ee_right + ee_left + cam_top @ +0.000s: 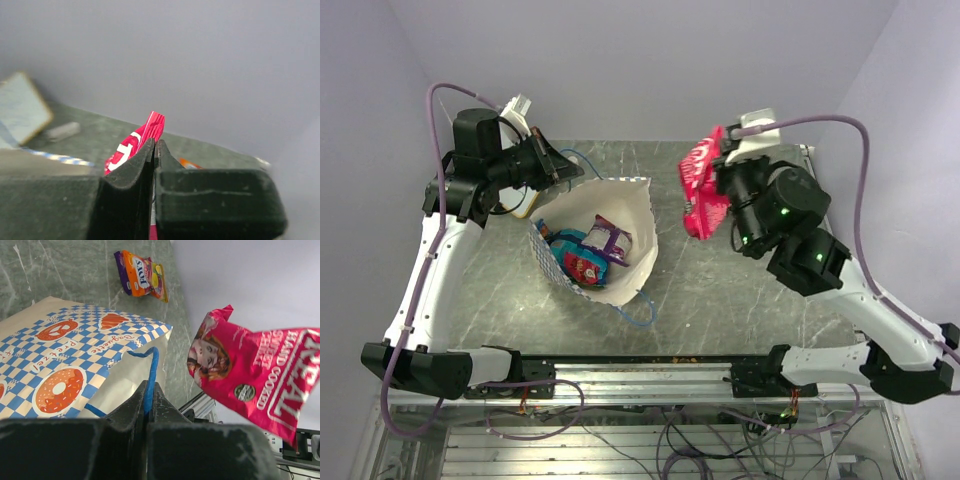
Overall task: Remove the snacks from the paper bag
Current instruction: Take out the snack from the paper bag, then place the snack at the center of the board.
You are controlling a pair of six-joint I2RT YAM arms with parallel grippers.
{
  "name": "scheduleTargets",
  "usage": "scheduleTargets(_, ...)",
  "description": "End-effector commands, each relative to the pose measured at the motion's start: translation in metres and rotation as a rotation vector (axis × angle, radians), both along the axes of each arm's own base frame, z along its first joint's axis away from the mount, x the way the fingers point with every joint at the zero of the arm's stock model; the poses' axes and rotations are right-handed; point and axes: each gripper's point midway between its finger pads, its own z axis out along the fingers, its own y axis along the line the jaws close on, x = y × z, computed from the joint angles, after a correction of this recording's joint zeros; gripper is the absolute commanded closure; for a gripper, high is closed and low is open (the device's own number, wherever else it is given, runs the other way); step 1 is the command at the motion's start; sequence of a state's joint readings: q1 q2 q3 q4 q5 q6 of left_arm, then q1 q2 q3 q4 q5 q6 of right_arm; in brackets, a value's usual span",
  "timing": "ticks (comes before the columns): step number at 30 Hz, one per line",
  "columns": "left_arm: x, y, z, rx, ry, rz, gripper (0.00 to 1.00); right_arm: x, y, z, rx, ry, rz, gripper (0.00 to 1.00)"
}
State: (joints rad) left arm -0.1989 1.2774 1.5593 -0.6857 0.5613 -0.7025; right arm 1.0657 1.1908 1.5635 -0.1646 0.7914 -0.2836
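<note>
The paper bag (625, 200) stands upright in the middle of the table, mouth open towards the camera. Purple (611, 238), red (582, 266) and blue (563, 243) snacks show inside it. My left gripper (560, 170) is shut on the bag's blue cord handle (150, 371) at the far left rim; the checkered band (75, 365) fills the left wrist view below it. My right gripper (722, 178) is shut on the top edge of the large red-pink snack packet (698, 192), which hangs in the air right of the bag (260, 375). That packet's crimped edge (156, 124) pokes out above the right gripper (154, 143).
An orange and purple packet (142, 279) lies on the table by the far wall. A wooden-framed board (20, 107) leans against the wall beyond the bag. The bag's second blue handle (639, 310) hangs towards the near rail. Walls close in on the left, right and back.
</note>
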Motion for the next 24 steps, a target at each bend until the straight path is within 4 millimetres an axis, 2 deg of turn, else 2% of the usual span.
scheduleTargets(1,0.001,0.002,0.011,0.012,-0.036,0.0,0.93,0.021,-0.09,-0.018,-0.022,0.005,-0.289,1.0)
scheduleTargets(3,0.001,0.002,0.011,0.01,-0.036,-0.002,0.93,0.032,-0.132,-0.038,-0.031,0.023,-0.391,1.0)
scheduleTargets(5,0.001,0.001,0.011,0.007,-0.037,-0.005,0.93,0.036,-0.157,-0.066,-0.081,0.05,-0.46,1.0)
scheduleTargets(7,0.001,0.001,0.012,0.006,-0.04,-0.007,0.93,0.035,-0.181,-0.083,-0.124,0.055,-0.521,1.0)
scheduleTargets(12,-0.002,0.002,0.013,0.012,-0.042,-0.009,0.93,0.041,-0.228,-0.117,-0.292,0.108,-0.633,1.0)
scheduleTargets(14,-0.004,0.002,0.013,0.012,-0.043,-0.011,0.93,0.047,-0.233,-0.128,-0.375,0.139,-0.614,1.0)
scheduleTargets(15,-0.004,0.002,0.013,0.013,-0.044,-0.01,0.93,0.053,-0.228,-0.139,-0.426,0.172,-0.576,1.0)
scheduleTargets(17,-0.005,0.002,0.013,0.016,-0.045,-0.01,0.93,0.065,-0.212,-0.177,-0.47,0.284,-0.485,1.0)
scheduleTargets(18,-0.005,0.002,0.013,0.015,-0.046,-0.012,0.93,0.073,-0.199,-0.199,-0.452,0.342,-0.422,1.0)
scheduleTargets(20,-0.005,0.001,0.014,0.01,-0.048,-0.013,0.93,0.081,-0.155,-0.259,-0.367,0.518,-0.265,1.0)
scheduleTargets(21,-0.005,0.001,0.014,0.008,-0.048,-0.011,0.93,0.082,-0.131,-0.282,-0.308,0.593,-0.215,0.94)
scheduleTargets(22,-0.005,0.001,0.015,0.009,-0.049,-0.012,0.93,0.083,-0.108,-0.3,-0.25,0.656,-0.174,0.83)
scheduleTargets(24,-0.004,0.003,0.016,0.014,-0.052,-0.006,0.93,0.08,-0.06,-0.319,-0.155,0.731,-0.077,0.62)
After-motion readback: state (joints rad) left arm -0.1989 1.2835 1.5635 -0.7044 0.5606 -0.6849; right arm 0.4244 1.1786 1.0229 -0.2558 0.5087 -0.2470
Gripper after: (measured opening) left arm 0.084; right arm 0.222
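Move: My right hand already holds the red snack packet high up. The clear table spot I take it to lies about 18 cm to the right, 6 cm ahead and some 48 cm below. The orange snack lies about 28 cm ahead, 17 cm right, on the table too; the paper bag stands some 22 cm to the left, 4 cm ahead and 33 cm below. From my left hand that spot is about 39 cm right, 2 cm ahead and 36 cm down. I sweep the right hand fast to the right, away from the paper bag, over 20 cm while sinking, then swing about 8 cm back left as I drop further, ending some 25 cm lower and a little forward. The wrist turns clockwise, then partly back, and tips down nearly 30 degrees; at the very end my fingers start opening to release the red packet. My left hand keeps its grip on the bag's blue handle. ##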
